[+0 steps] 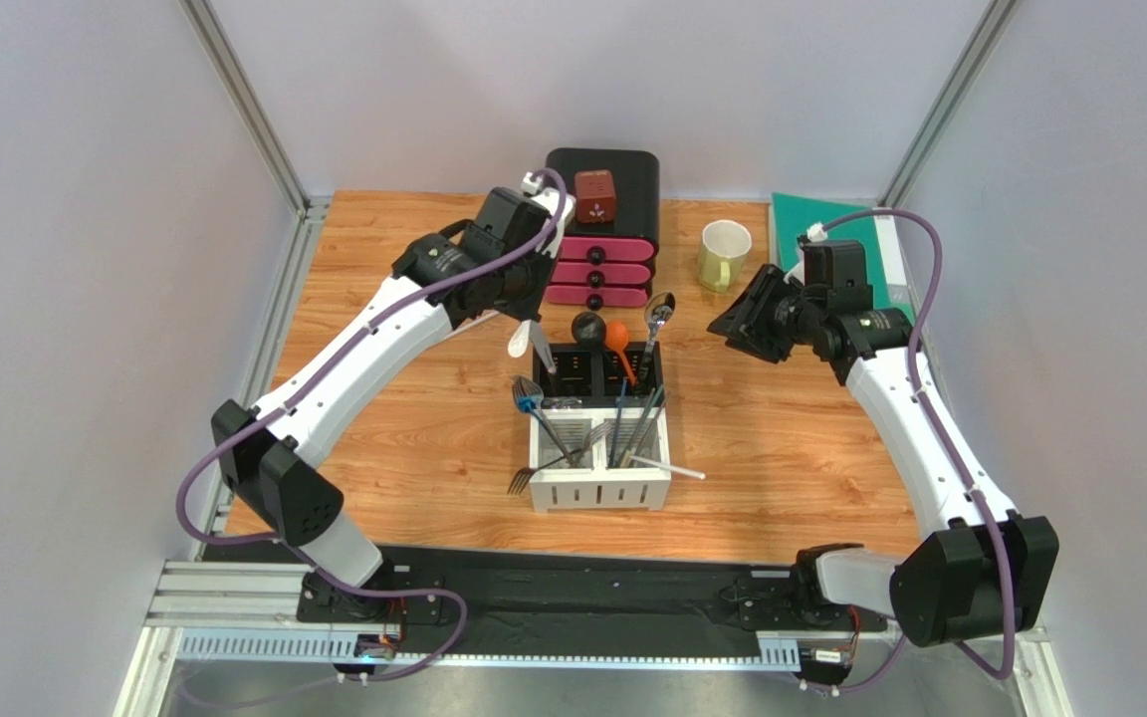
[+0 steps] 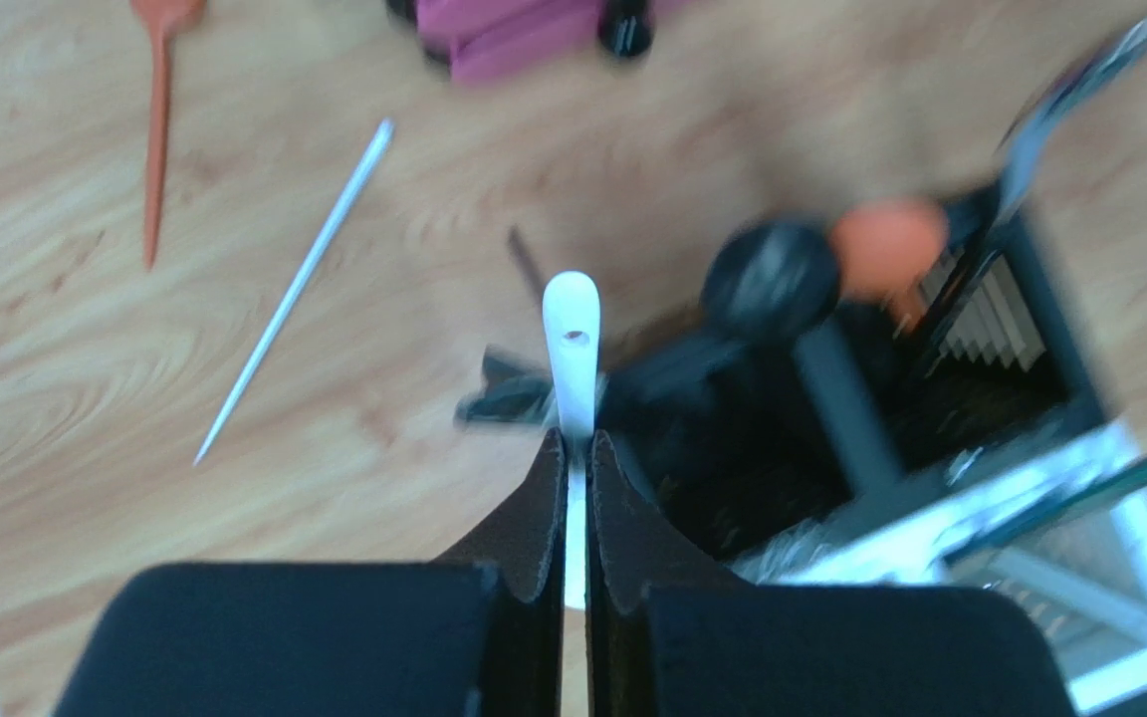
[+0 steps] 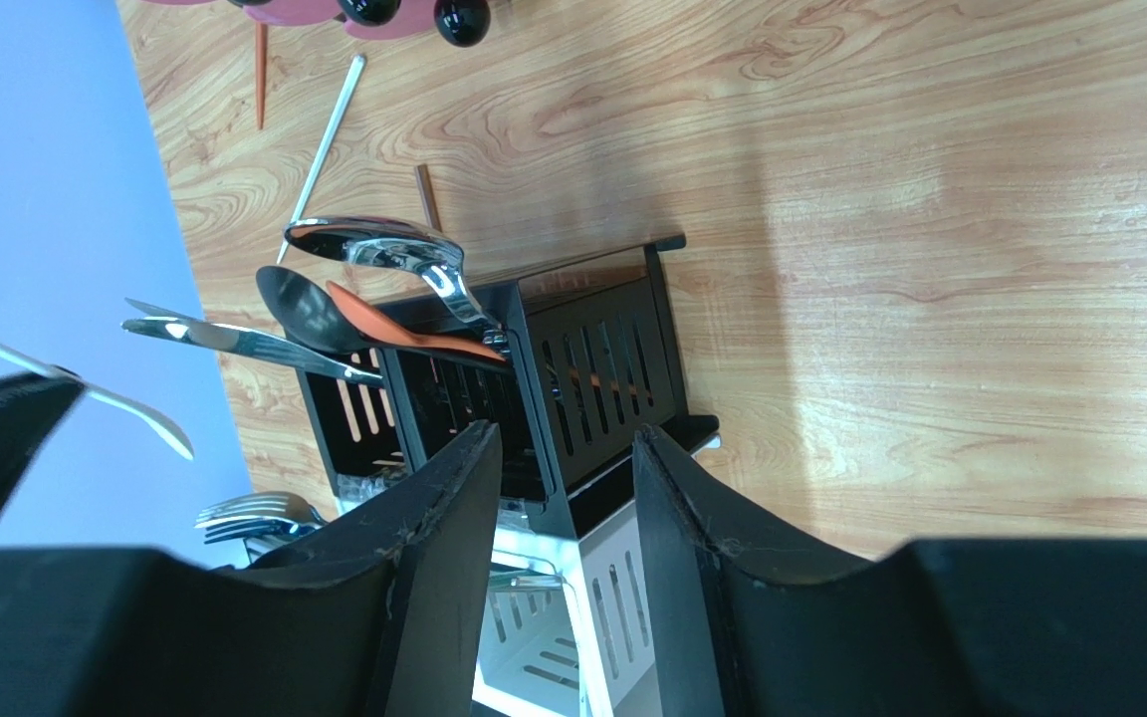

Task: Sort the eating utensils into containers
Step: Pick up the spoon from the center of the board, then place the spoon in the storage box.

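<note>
My left gripper (image 1: 532, 318) is shut on the handle of a white plastic spoon (image 2: 572, 351). It holds the spoon just above the back left corner of the containers (image 1: 599, 448), a square caddy with two black compartments at the back and two white ones in front. A black spoon (image 2: 771, 277), an orange spoon (image 2: 886, 247) and a silver spoon (image 3: 385, 247) stand in the black compartments. Forks (image 3: 251, 516) lean out of a white one. My right gripper (image 3: 565, 448) is open and empty, right of the caddy (image 3: 610, 359). An orange spoon (image 2: 158, 135) and a white stick (image 2: 296, 292) lie loose on the table.
A black-and-pink drawer box (image 1: 602, 224) with a red cube (image 1: 595, 194) on top stands behind the caddy. A pale green mug (image 1: 723, 251) and a green mat (image 1: 819, 224) are at the back right. A dark thin stick (image 3: 427, 194) lies by the caddy.
</note>
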{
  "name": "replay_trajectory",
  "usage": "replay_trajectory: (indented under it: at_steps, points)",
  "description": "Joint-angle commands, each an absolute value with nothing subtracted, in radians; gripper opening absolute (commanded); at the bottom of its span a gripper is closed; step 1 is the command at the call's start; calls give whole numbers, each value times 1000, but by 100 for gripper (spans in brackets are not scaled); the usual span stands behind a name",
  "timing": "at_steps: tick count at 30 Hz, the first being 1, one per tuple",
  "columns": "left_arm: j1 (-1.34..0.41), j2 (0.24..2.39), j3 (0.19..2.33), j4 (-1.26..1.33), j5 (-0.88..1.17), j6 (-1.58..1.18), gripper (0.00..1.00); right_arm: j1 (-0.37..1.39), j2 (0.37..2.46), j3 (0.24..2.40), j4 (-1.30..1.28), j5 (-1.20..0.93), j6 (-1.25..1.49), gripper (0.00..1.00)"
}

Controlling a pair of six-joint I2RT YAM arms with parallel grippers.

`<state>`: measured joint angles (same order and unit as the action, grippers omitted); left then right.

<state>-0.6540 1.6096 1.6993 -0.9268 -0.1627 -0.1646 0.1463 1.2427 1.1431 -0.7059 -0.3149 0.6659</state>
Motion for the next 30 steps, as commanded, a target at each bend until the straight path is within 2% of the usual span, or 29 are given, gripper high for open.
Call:
replay_trajectory:
  at_steps: [1,4,13,18,22,30]
  points:
    - [-646,1522,1582,-612,-129,-405,0,138,1189,1134,-664,-342,683,44]
    - [-667,1535,1496,-444,-173,-546,0,138,1167,1123,-676,-339,677,43]
    - [-828,1630,1468,-341,-248,-689,0,140,1108,1051,-696,-318,657,43]
    - [-871,1693,1486,-351,-262,-722,0,141,1112,1037,-696,-337,660,43]
    - [-926,1707,1468,-348,-359,-706,0,143,1092,1023,-698,-336,657,44]
    - [-940,1710,1347,-272,-384,-715,0,152,1071,980,-710,-330,644,45]
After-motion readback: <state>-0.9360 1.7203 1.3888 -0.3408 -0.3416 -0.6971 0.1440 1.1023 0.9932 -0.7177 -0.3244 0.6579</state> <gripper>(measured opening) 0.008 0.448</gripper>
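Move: The left hand already holds the white spoon by its handle, well above the table. The rack's right-hand black compartment lies about 15 cm to its right, 3 cm back and 18 cm lower. The black ladle's bowl is roughly 8 cm right and 1 cm back, the orange spoon's head 12 cm right and level, and the silver ladle 18 cm right and 2 cm ahead. From the right hand, that compartment is some 12 cm left, 1 cm back and 14 cm down. Rightward by about 14 cm the left hand carries the white spoon past the black ladle's bowl to above the right-hand black compartment, sinking some 8 cm, mostly late. Its wrist rolls about 25 degrees, left side down, and the shut fingers keep their pinch. The half-open, empty right hand draws back about 4 cm and sinks slightly. ##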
